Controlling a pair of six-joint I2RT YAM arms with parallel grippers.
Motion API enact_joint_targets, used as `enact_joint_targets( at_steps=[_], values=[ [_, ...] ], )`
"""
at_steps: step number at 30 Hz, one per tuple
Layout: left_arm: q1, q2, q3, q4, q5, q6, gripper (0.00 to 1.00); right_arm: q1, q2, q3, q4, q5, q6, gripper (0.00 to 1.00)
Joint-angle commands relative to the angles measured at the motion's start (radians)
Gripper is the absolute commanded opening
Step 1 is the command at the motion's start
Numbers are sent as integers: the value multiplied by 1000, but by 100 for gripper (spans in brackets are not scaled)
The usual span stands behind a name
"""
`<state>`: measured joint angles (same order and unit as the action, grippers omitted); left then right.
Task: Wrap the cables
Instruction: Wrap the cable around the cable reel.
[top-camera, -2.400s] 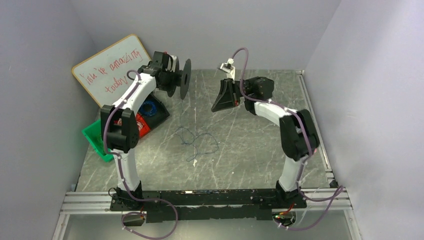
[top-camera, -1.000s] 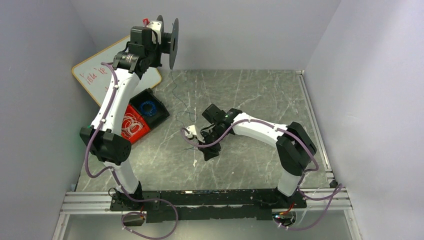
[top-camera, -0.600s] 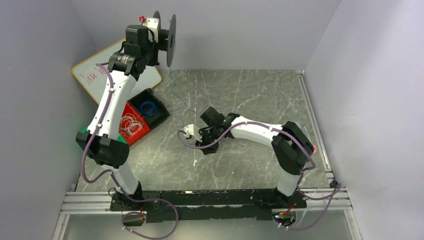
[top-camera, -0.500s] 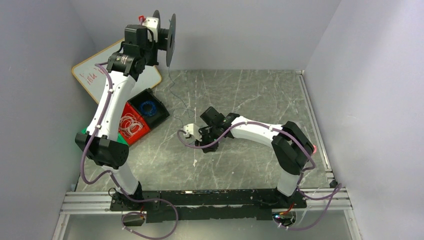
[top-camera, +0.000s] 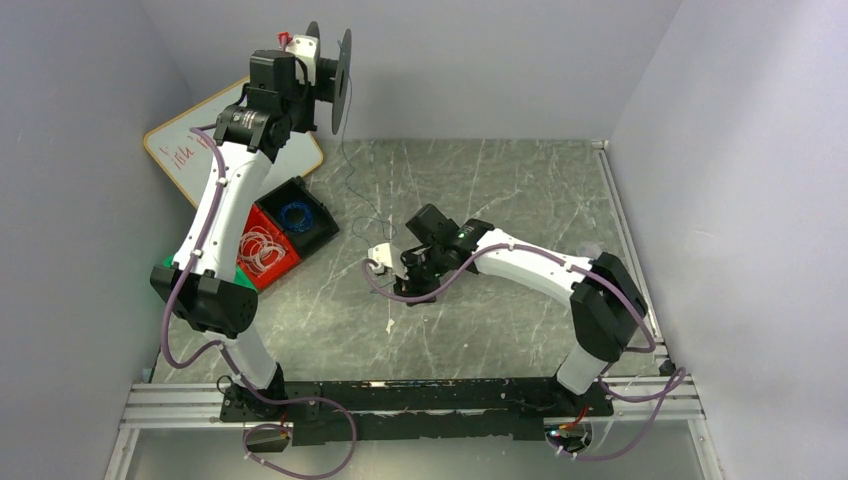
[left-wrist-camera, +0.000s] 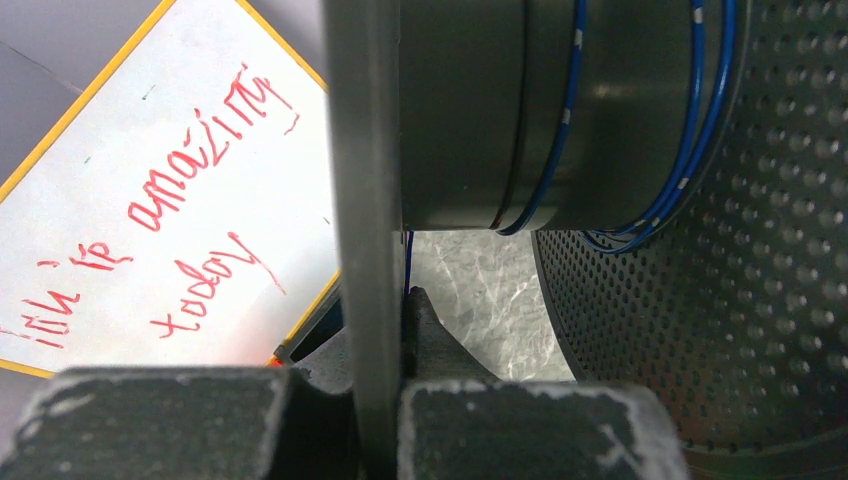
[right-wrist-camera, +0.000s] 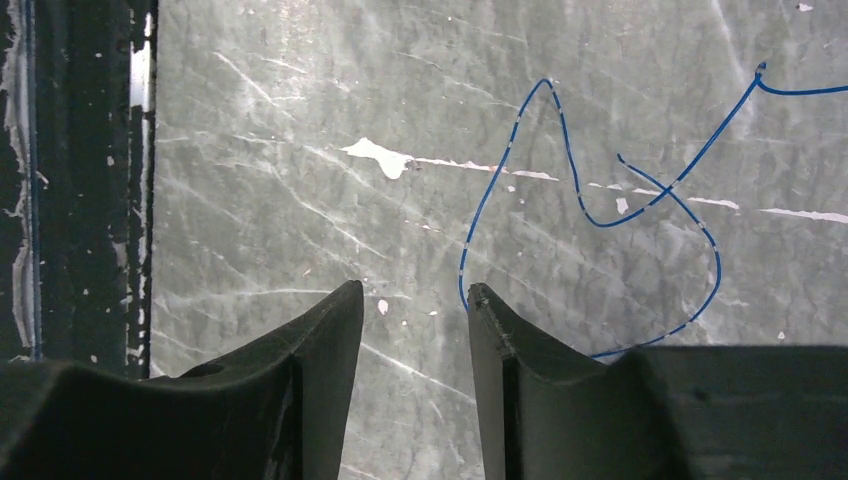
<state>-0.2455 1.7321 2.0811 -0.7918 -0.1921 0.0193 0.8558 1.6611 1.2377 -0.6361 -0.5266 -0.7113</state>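
Note:
My left gripper (left-wrist-camera: 375, 322) is shut on the flange of a black spool (top-camera: 340, 68), held high at the back left. A few turns of the blue cable (left-wrist-camera: 565, 110) lie around the spool's hub. From there the thin strand (top-camera: 348, 172) hangs down to the table. It ends in loose bends (right-wrist-camera: 585, 205) on the marble top. My right gripper (right-wrist-camera: 412, 296) hovers low over the table (top-camera: 500, 200) at mid-left, open, with nothing between its fingers. A bend of the strand lies just beside its right fingertip (right-wrist-camera: 490, 312).
A whiteboard (top-camera: 190, 150) leans on the left wall. In front of it sits a black bin (top-camera: 318, 232) holding a blue coil (top-camera: 296, 214) and a red bin holding whitish coils (top-camera: 262, 250), with a green bin (top-camera: 166, 270) behind my left arm. A rail (top-camera: 420, 398) runs along the near edge.
My right gripper has come down low by the strand; its jaws widened. My left arm holds the spool still.

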Motion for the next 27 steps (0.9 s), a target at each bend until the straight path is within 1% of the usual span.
enact_joint_targets(
  at_steps=[1, 5, 12, 13, 14, 15, 16, 17, 18, 21, 23, 27],
  values=[
    [-4, -68, 2, 86, -16, 2, 2, -6, 29, 9, 46, 19, 20, 48],
    [-3, -69, -3, 88, -14, 1, 2, -3, 82, 6, 66, 22, 41, 50],
    [-4, -71, -4, 88, -12, 4, 2, -1, 120, -33, 207, 170, 99, 49],
    [-4, -70, -4, 88, -12, 4, 2, -1, 124, -35, 214, 189, 98, 45],
    [-4, -70, -5, 88, -12, 4, 2, -3, 131, -30, 209, 199, 89, 36],
    [-4, -69, -5, 88, -11, 4, 2, -3, 137, -20, 191, 208, 79, 21],
    [-4, -69, -5, 88, -11, 6, 2, -4, 141, -7, 169, 228, 69, 5],
    [-4, -69, -6, 89, -14, 8, 2, -11, 144, 11, 140, 254, 60, 0],
    [-4, -70, -9, 91, -16, 11, 2, -27, 146, 30, 99, 273, 48, 0],
    [-2, -68, -13, 100, -45, 31, 2, -125, 130, 106, -25, 334, 23, 0],
    [1, -69, -17, 112, -70, 45, 2, -226, 91, 134, -95, 357, 10, 0],
    [28, -61, -7, 119, -85, 50, 2, -462, -51, 112, -146, 394, -27, 0]
  ],
)
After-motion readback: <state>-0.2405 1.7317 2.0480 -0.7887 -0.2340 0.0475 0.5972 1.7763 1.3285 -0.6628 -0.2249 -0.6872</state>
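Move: The stretch of blue cable to pinch, near its free end, lies about 4 cm ahead of the open right gripper, level with it sideways, and 6 cm below. The cable's free end is about 9 cm ahead and 5 cm left; the white mark on the table is some 5 cm left and 1 cm back, both about 6 cm down. From the left gripper, that stretch of cable is roughly 23 cm back, 25 cm right and 33 cm below. Lower the open right gripper about 6 cm to the table while easing some 4 cm forward, then shut the fingertips on the blue cable near its free end. Keeping the pinch, sweep quickly forward and right, about 9 cm each way and rising slightly, the wrist turning clockwise. Hold the reel nearly still with the left. ##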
